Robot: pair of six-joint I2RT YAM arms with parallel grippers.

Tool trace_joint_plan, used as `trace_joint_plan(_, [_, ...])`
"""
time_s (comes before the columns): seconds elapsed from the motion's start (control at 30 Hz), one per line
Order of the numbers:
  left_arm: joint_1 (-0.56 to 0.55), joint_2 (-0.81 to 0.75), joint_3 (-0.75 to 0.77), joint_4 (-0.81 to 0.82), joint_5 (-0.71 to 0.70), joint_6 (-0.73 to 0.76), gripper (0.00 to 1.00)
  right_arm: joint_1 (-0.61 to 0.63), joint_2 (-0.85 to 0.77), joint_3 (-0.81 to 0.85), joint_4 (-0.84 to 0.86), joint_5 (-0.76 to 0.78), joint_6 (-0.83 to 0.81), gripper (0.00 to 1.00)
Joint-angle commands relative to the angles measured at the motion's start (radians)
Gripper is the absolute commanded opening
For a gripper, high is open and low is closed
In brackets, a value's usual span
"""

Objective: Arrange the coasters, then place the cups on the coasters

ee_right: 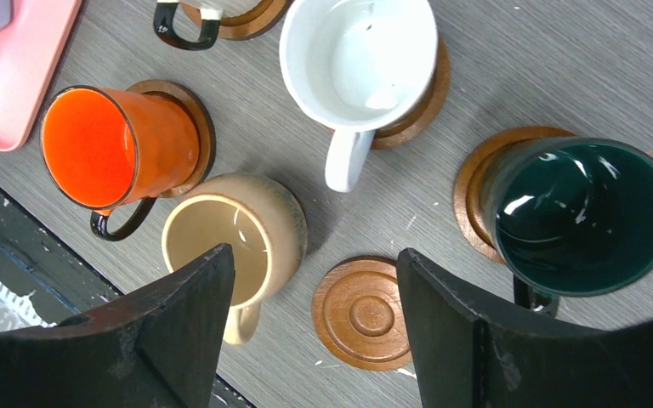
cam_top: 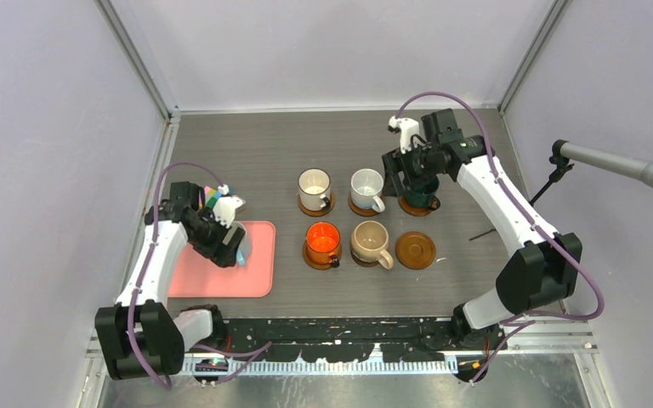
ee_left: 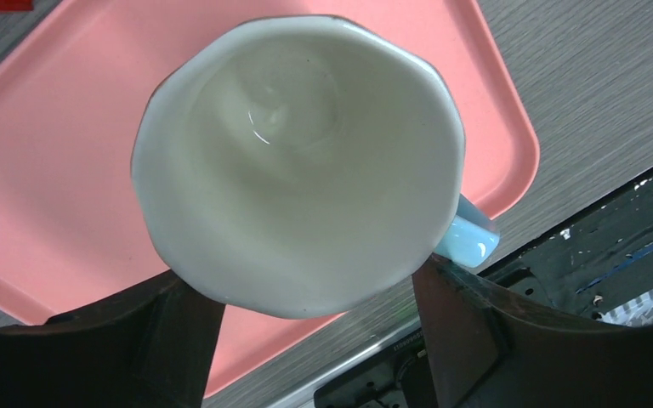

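Note:
Six brown coasters lie in two rows of three. Five carry cups: a white one with a dark handle (cam_top: pixel 315 187), a white one (cam_top: pixel 366 187), the dark green (cam_top: pixel 425 201), the orange (cam_top: pixel 323 241) and the tan (cam_top: pixel 371 243). The front right coaster (cam_top: pixel 415 250) is bare. My right gripper (cam_top: pixel 415 172) hangs open above the dark green cup (ee_right: pixel 582 217), and the bare coaster (ee_right: pixel 361 313) shows between its empty fingers. My left gripper (cam_top: pixel 228 241) is open over the pink tray (cam_top: pixel 221 282). Its fingers (ee_left: pixel 468 331) flank the light blue cup (ee_left: pixel 298 161), which stands upright there.
Small colourful blocks (cam_top: pixel 213 197) lie just behind the left gripper by the tray's far edge. A microphone (cam_top: pixel 621 166) on a stand reaches in from the right wall. The black mounting rail (cam_top: pixel 349 336) runs along the table's near edge.

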Motion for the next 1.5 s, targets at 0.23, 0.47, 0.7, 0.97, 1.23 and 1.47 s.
trace_joint_plan(0.23, [-0.049, -0.036, -0.005, 0.077, -0.063, -0.128, 0.87, 0.248, 0.061, 0.099, 0.100, 0.182, 0.136, 0.75])
trace_joint_plan(0.47, [-0.009, -0.098, 0.113, -0.040, 0.027, -0.095, 0.98, 0.444, 0.192, 0.243, 0.119, 0.276, 0.217, 0.75])
trace_joint_plan(0.7, [0.280, -0.128, 0.234, -0.043, 0.148, -0.120, 1.00, 0.613, 0.318, 0.386, 0.107, 0.366, 0.339, 0.75])
trace_joint_plan(0.97, [0.375, -0.023, 0.284, 0.102, 0.010, -0.453, 1.00, 0.822, 0.467, 0.492, 0.140, 0.508, 0.473, 0.75])
trace_joint_plan(1.23, [0.375, -0.034, 0.206, 0.225, -0.060, -0.602, 1.00, 0.967, 0.636, 0.647, 0.098, 0.589, 0.560, 0.75])
trace_joint_plan(1.47, [0.377, -0.041, 0.210, 0.240, -0.118, -0.608, 1.00, 1.025, 0.709, 0.683, 0.159, 0.679, 0.566, 0.74])
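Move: The last cup on the tray stands at the left hand's fingers, its middle about 2 cm ahead, 3 cm to the right and 4 cm below; the toy blocks lie some 12 cm ahead of that hand, 3 cm left and 7 cm lower. From the right hand the same cup is roughly 38 cm left, 12 cm back and 14 cm below. At that lower level stand the white cup 6 cm left and 2 cm ahead, and the orange cup 17 cm left and 12 cm back. The left fingers, already around the cup's near side, spread fully and come free; that hand then lifts about 8 cm and backs off to the left and forward past the tray, turning some 50 degrees counter-clockwise. Meanwhile the right hand, fingers kept open, sweeps about 36 cm left towards the cup, over the coaster rows, then increasingly back and down, stopping short of touching it. ##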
